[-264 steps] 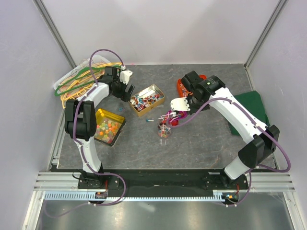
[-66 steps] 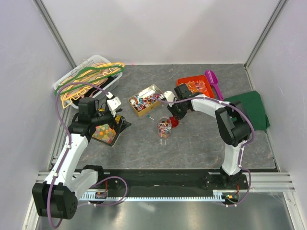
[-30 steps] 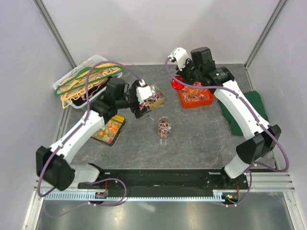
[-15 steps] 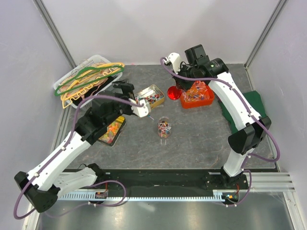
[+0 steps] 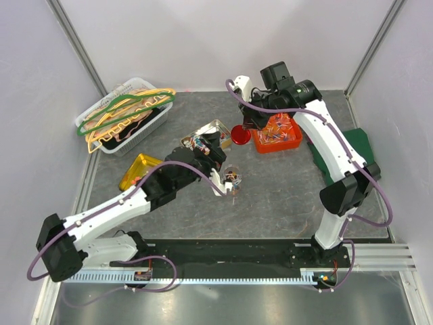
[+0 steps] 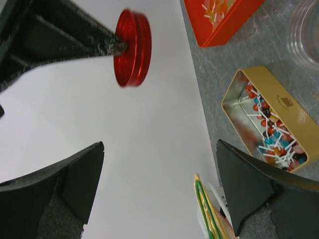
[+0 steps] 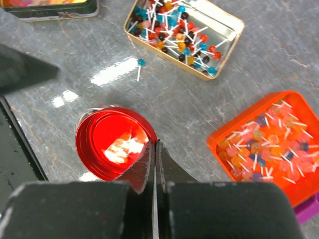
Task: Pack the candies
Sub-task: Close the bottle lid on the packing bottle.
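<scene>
The candies are small balls on white sticks. They fill a gold tin (image 7: pixel 184 35) (image 6: pixel 269 119), an orange tray (image 7: pixel 269 144) (image 5: pixel 276 132), and partly a clear jar (image 5: pixel 234 177). One candy (image 7: pixel 140 67) lies loose on the table. My right gripper (image 7: pixel 155 144) (image 5: pixel 249 122) is shut on the rim of the round red lid (image 7: pixel 112 144) (image 5: pixel 239 134) (image 6: pixel 132 47), held in the air left of the orange tray. My left gripper (image 6: pixel 159 199) (image 5: pixel 223 177) stands wide open and empty next to the jar, pointing toward the back wall.
A yellow tin (image 5: pixel 135 169) of coloured sweets lies left of my left arm. A white basket of hangers (image 5: pixel 125 115) sits at the back left. A green cloth (image 5: pixel 352 152) lies at the right, and a purple scoop (image 7: pixel 309 211) lies beside the orange tray.
My left arm has swung right and toward the near edge, from the gold tin to beside the jar, partly covering the yellow tin. My right gripper with the lid also moved, and rose a little.
</scene>
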You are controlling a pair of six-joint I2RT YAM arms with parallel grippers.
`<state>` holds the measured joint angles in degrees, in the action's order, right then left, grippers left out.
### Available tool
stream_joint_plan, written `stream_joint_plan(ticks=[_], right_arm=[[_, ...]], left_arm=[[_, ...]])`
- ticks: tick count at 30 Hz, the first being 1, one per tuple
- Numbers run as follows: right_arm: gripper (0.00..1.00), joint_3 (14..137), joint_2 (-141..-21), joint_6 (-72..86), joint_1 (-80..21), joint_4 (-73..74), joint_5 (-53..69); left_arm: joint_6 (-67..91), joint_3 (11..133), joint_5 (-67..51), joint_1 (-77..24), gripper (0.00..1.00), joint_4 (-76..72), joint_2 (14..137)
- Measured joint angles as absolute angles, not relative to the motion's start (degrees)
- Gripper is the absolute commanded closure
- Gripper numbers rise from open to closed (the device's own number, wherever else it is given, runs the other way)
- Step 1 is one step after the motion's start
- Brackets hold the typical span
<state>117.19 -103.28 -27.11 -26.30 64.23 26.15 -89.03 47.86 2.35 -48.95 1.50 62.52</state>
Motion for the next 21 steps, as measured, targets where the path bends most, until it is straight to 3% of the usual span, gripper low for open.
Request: stream_joint_plan(ticks=[7,10,15,21], right_arm=[[1.00,117.03,-105.86,-28.05,-24.51,63.77,30.61],[1.00,117.03,-106.61,-28.49,-23.20,63.66,32.56],[1.00,116.38,-106.98,-29.06,-22.11,63.42,35.18],[1.00,115.72,-106.98,-29.52,-22.28,63.46,37.54]], left_arm=[[-91.88,47.79,0.82,-51.86,0.01,-7.99,70.81],[-92.49,48.38,0.91,-53.01,0.06,-9.85,72.10],[-92.90,49.04,0.89,-55.57,0.23,-12.19,73.49],[-92.97,49.23,1.41,-57.28,0.31,-12.95,75.64]])
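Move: The red lid, pinched edge-on in my right fingers, is about 8 cm to the right and 5 cm ahead of my left hand, nearly level with it. From that hand the bottle stands some 7 cm back, 6 cm right and 14 cm below; the gold tray is about 5 cm ahead, 2 cm left, 16 cm down. From my right hand the lid's middle is 3 cm left and 2 cm back, the bottle about 14 cm back, 5 cm left and 14 cm down. I swing my wide-open left hand about 9 cm to the right, towards the lid, turning it some 10 degrees clockwise, and start narrowing its fingers by about a quarter once the lid lies ahead of their gap. My right hand keeps its pinch on the lid's edge and sinks about 2 cm with a slight turn. The left fingertips come close to the rim; contact can't be made out. ##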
